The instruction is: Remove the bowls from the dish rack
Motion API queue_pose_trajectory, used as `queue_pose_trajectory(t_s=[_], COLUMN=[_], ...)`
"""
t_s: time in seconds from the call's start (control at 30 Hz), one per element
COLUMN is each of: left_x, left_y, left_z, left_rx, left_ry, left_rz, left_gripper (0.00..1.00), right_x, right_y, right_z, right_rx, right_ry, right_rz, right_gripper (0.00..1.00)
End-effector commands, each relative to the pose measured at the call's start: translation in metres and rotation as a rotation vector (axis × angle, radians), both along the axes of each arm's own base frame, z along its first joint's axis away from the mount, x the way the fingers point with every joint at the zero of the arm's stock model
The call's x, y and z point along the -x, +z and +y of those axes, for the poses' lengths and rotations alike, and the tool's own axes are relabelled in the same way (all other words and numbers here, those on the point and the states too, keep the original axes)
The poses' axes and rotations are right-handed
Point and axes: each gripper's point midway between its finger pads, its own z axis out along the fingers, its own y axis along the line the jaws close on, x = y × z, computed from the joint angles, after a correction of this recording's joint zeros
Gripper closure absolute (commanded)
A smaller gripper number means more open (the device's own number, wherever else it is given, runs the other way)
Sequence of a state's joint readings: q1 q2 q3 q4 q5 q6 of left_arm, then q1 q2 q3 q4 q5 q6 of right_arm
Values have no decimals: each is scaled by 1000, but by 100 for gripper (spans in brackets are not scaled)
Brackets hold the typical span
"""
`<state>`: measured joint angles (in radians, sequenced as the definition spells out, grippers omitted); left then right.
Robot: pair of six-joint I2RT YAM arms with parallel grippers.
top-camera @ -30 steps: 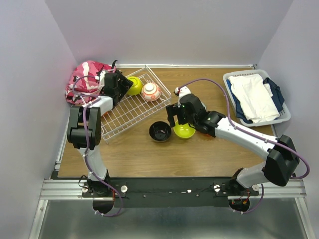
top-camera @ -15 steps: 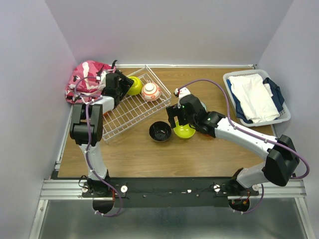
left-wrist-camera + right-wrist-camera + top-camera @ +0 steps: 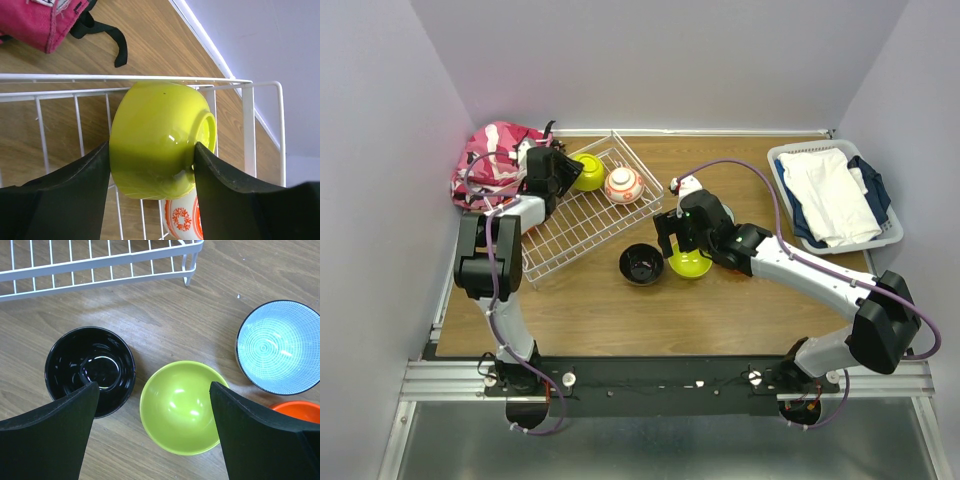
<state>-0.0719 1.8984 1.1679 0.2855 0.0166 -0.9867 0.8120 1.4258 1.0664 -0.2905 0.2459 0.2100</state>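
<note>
The white wire dish rack point(image 3: 560, 235) stands at the back left of the table. At its far end lies a lime-green bowl point(image 3: 155, 145) upside down, and my left gripper point(image 3: 151, 146) is shut on it, one finger on each flank. A white bowl with red pattern point(image 3: 622, 184) sits beside it in the rack. On the table are a black-inside bowl point(image 3: 90, 367), a second lime-green bowl point(image 3: 180, 412), a pale teal bowl point(image 3: 279, 346) and an orange bowl point(image 3: 298, 410). My right gripper point(image 3: 154, 386) hangs open above the table's lime-green bowl, not touching it.
A pink patterned bag point(image 3: 490, 160) lies against the left wall behind the rack. A white plastic basket of clothes point(image 3: 835, 195) stands at the back right. Walls close in the table on three sides.
My left gripper has shut on the lime-green bowl in the rack. The right arm and the bowls on the table have not moved.
</note>
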Motion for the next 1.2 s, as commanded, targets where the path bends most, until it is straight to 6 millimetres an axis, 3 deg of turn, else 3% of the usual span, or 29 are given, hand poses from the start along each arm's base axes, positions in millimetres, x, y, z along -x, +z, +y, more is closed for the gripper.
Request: queue_pose_trajectory(t_s=[0.0,0.17,0.53,0.77,0.87,0.9,0.97,1.03,1.1,1.17], left_x=[14,19,34,60,75,84,97,113,127,142], left_y=[8,28,79,131,152,149,163,161,164,167], left_z=[15,17,21,-12,-22,-37,-45,-70,-76,-95], left_rx=[-97,-181,-466,-732,-841,-889,-980,-1094,-1167,-1235], left_ry=[-1,-47,-191,-419,-437,-491,-496,-577,-585,-636], left_rz=[13,-20,-91,-250,-306,-324,-366,-405,-425,-471], left_gripper=[55,61,62,62,62,62,61,61,61,61], right_x=[7,8,5,-4,-8,-10,-15,-17,-23,-25], right_y=[5,11,28,42,49,51,54,54,58,59], right_z=[2,1,4,-9,-16,-18,-26,-30,-41,-47], right_rx=[-20,-36,-80,-78,-73,-76,-72,-76,-94,-113], right_ry=[7,2,-28,-125,-151,-163,-187,-193,-220,-225], right_rz=[15,12,3,-29,-29,-25,-10,8,17,44], right_gripper=[2,2,2,0,0,0,0,0,0,0])
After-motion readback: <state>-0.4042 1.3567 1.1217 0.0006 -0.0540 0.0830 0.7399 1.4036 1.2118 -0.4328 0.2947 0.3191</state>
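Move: The left fingers already hold the yellow-green bowl at the rack's far end. The red-patterned bowl sits about 10 cm to the right, 3 cm back and slightly lower. On the table the black bowl, nearest of those set out, lies some 20 cm back, 17 cm right and 9 cm below; the green bowl is 10 cm farther right. From the open right hand the black bowl is about level in reach, 6 cm left and 13 cm below. Keeping the yellow-green bowl pinched, the left hand eases back a few centimetres, then speeds up and lifts it about 16 cm while drawing back 12 and swinging right 9 across the rack. It rolls left side up by some 55 degrees, fingers tipping up and turning clockwise. Late on, the empty right hand rises about 5 cm, drifting forward and right, still open. ##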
